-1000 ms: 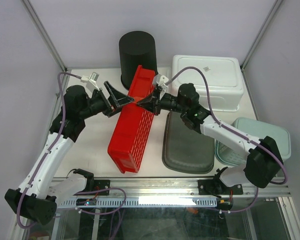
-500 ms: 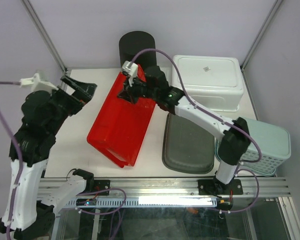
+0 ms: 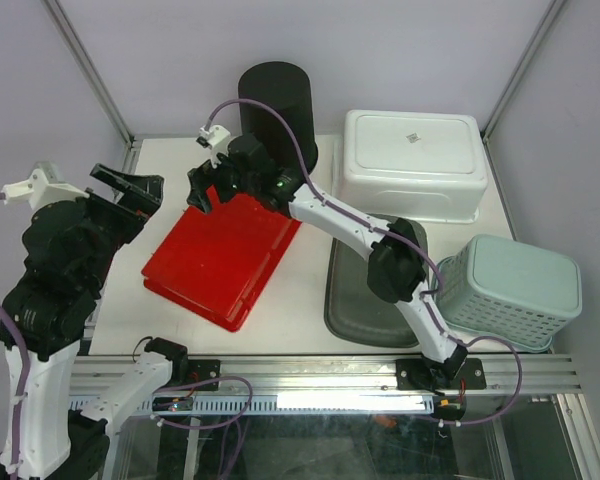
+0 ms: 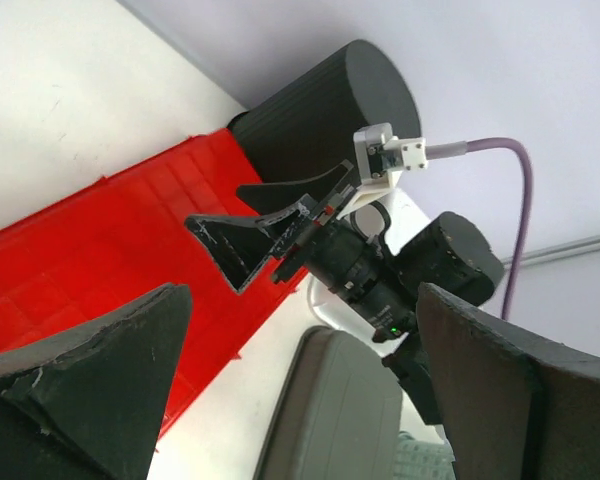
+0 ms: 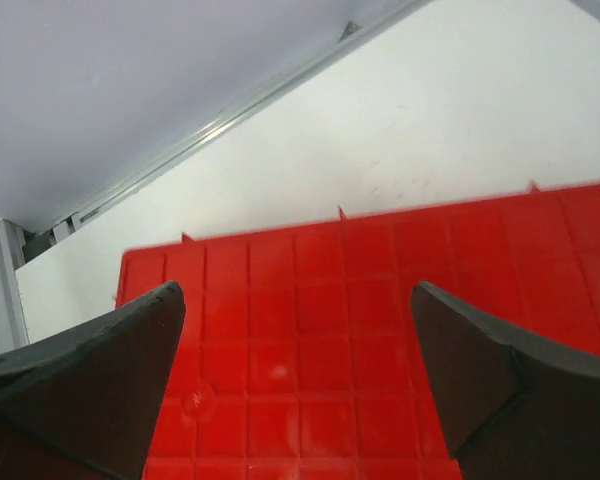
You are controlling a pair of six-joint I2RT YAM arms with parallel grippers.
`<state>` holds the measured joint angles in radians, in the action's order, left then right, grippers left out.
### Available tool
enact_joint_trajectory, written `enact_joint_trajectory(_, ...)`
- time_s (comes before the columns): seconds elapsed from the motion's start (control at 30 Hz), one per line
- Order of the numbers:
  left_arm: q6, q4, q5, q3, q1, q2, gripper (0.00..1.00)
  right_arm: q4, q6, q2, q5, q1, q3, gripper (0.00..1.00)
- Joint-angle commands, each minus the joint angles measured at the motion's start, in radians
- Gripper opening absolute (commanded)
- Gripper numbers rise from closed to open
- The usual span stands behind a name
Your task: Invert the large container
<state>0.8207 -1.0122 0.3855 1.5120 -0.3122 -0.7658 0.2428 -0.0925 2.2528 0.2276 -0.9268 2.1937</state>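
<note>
The large red container (image 3: 220, 262) lies flat on the white table, left of centre, with its gridded underside facing up. My right gripper (image 3: 202, 190) hovers open just above the container's far edge and holds nothing; the right wrist view has the red grid (image 5: 330, 360) between the spread fingers (image 5: 295, 290). My left gripper (image 3: 130, 190) is raised at the table's left side, open and empty, clear of the container. Past its own fingers (image 4: 302, 330), the left wrist view takes in the red container (image 4: 100, 250) and the open right gripper (image 4: 218, 206).
A tall black bin (image 3: 277, 110) stands behind the red container. A white tub (image 3: 412, 160) sits bottom-up at the back right. A grey tub (image 3: 375, 290) lies right of the red one, with a pale green basket (image 3: 510, 290) at the far right.
The red container tipped from standing on its side to lying bottom-up. My right gripper let go of it, opened and swung left. My left arm drew back to the left.
</note>
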Motion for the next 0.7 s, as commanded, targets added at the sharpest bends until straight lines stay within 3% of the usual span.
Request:
enact_joint_trajectory(0.0, -0.065, -0.009, -0.026, 0.019, 0.007, -0.055, 0.99, -0.013, -0.019, -0.129, -0.053, -0.004, -0.060, 0.99)
enact_joint_trajectory(0.17, -0.130, 0.023, -0.062, -0.009, 0.006, -0.089, 0.99, 0.133, 0.008, -0.399, -0.295, 0.036, -0.357, 0.99)
enact_joint_trajectory(0.4, -0.183, 0.101, -0.110, -0.106, 0.007, -0.158, 0.99, 0.324, -0.140, -0.845, -0.446, 0.214, -0.867, 0.99)
enact_joint_trajectory(0.53, -0.182, 0.124, -0.135, -0.174, 0.007, -0.200, 0.99, 0.532, -0.287, -0.998, -0.895, 0.237, -0.982, 0.99)
enact_joint_trajectory(0.67, -0.200, 0.155, -0.165, -0.227, 0.006, -0.211, 0.99, 0.660, -0.365, -1.091, -1.083, 0.238, -1.020, 0.99)
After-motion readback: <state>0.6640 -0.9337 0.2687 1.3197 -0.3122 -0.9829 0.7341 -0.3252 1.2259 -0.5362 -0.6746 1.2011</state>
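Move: The upside-down red container's middle lies about 20 cm below the open right hand, some 4 cm to its right and nearly level with it. From that hand, the black bin is about 25 cm ahead and 17 cm right; the grey tray is some 12 cm back and 41 cm right, on the table. From the left hand, the red container lies roughly 14 cm ahead, 12 cm right and 37 cm below. The open right hand sweeps some 40 cm right, off the red container towards the grey tray; left sinks 11 cm. ##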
